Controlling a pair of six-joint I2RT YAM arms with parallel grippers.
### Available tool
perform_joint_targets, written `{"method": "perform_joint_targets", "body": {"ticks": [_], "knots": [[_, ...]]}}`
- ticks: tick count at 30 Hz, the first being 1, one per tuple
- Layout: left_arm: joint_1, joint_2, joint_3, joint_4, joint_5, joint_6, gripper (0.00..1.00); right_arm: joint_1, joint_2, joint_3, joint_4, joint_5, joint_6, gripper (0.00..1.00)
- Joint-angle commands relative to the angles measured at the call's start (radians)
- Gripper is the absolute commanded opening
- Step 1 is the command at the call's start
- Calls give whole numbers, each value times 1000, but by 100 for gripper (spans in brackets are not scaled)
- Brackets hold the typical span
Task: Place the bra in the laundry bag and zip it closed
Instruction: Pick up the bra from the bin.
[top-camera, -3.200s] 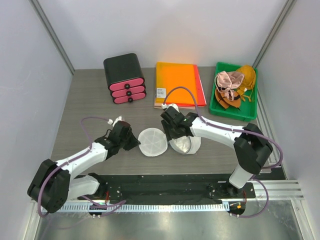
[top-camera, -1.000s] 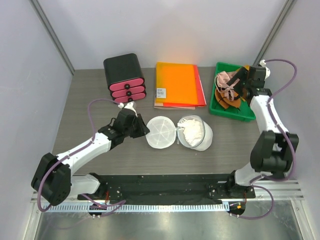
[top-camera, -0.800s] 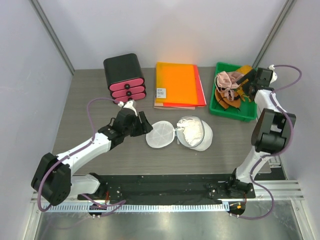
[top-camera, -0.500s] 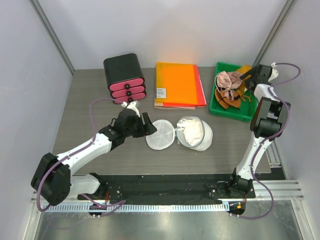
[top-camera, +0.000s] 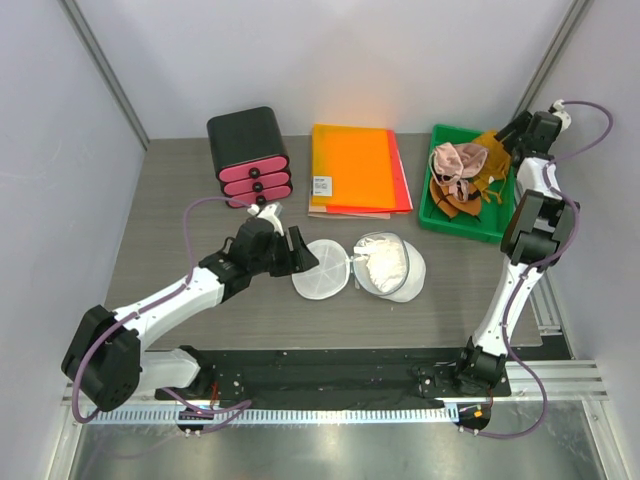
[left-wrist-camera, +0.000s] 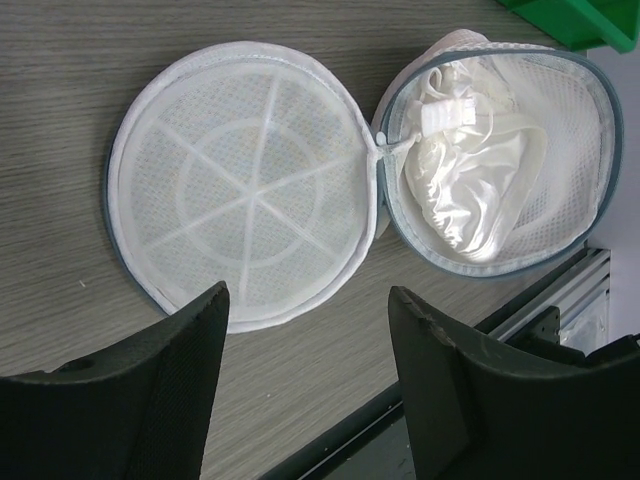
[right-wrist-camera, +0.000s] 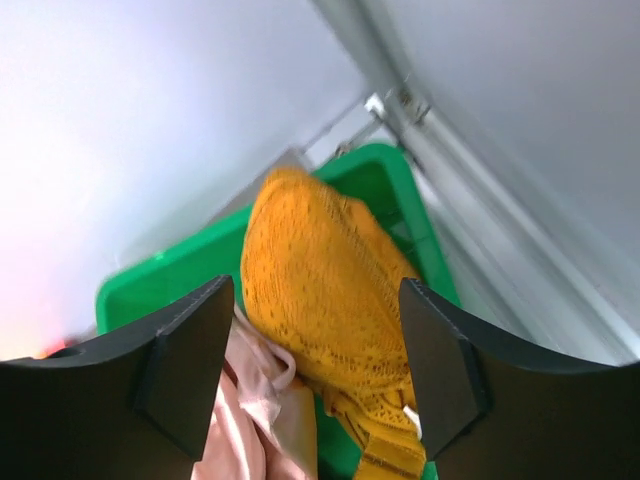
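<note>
The laundry bag (top-camera: 322, 268) lies open on the table as two round white mesh halves joined at a hinge. Its left half (left-wrist-camera: 245, 185) is flat and empty, with spoke-like ribs. The right half (left-wrist-camera: 560, 120) holds a white bra (left-wrist-camera: 470, 195) inside its grey zipper rim. My left gripper (top-camera: 303, 252) hovers open just left of the empty half, touching nothing (left-wrist-camera: 305, 310). My right gripper (top-camera: 515, 133) is open over the far right corner of the green bin, above an orange lace bra (right-wrist-camera: 320, 270), with nothing between its fingers (right-wrist-camera: 315, 295).
The green bin (top-camera: 437, 212) at the back right also holds a pink bra (top-camera: 455, 160). Orange folders (top-camera: 355, 165) lie at the back centre. A black drawer unit with pink fronts (top-camera: 248, 155) stands at the back left. The cell's right wall frame is close to my right gripper.
My left gripper has opened and edged right toward the bag's empty half. The right arm swung from the bag to the bin's far right corner. The bag has moved slightly.
</note>
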Motion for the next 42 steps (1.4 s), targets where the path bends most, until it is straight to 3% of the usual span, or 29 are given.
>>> {"method": "perform_joint_targets", "body": {"ticks": [1,8,10,17,21,24,26,33,36,39,40,42], "knots": [[-8,-13,13,49,30,-12,65,12,14,25,30,-136,-72,75],[-13,-30,16,48,32,-16,64,13,-24,-104,98,-204,-79,70],[-16,-31,17,49,30,-18,64,15,-18,-110,87,-225,-66,66],[-30,-48,22,37,32,-19,63,36,-19,-116,78,-213,-84,64],[-33,-59,24,31,21,-19,62,41,-44,-121,52,-185,-69,42],[-34,-50,31,29,21,-13,63,49,-68,-144,66,-172,-67,38],[-34,-40,34,29,22,-15,63,49,-65,-119,47,-179,-64,22],[-43,-21,45,46,22,-12,62,58,-97,-82,46,-241,8,16],[-43,-2,57,48,35,-7,62,70,-130,-87,15,-219,36,15],[-43,1,56,49,42,-6,62,76,-170,-104,-35,-183,43,9],[-43,-1,56,48,42,-4,63,79,-203,-108,-49,-157,30,2],[-43,-11,51,48,42,-5,62,85,-245,-105,-88,-91,16,1]]}}
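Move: The pink bra's middle lies about 13 cm left of the open right hand, 5 cm back and 9 cm below. The mustard bra sits some 3 cm left of this hand, 1 cm back and 9 cm below; the brown bra is about 14 cm left, 14 cm back and 12 cm below. From the left hand, the pink bra is roughly 30 cm ahead, 44 cm right and 7 cm below. Right hand swings left and down 7 cm, pinches the pink bra's right edge, rises 4 cm, still drifting left. ##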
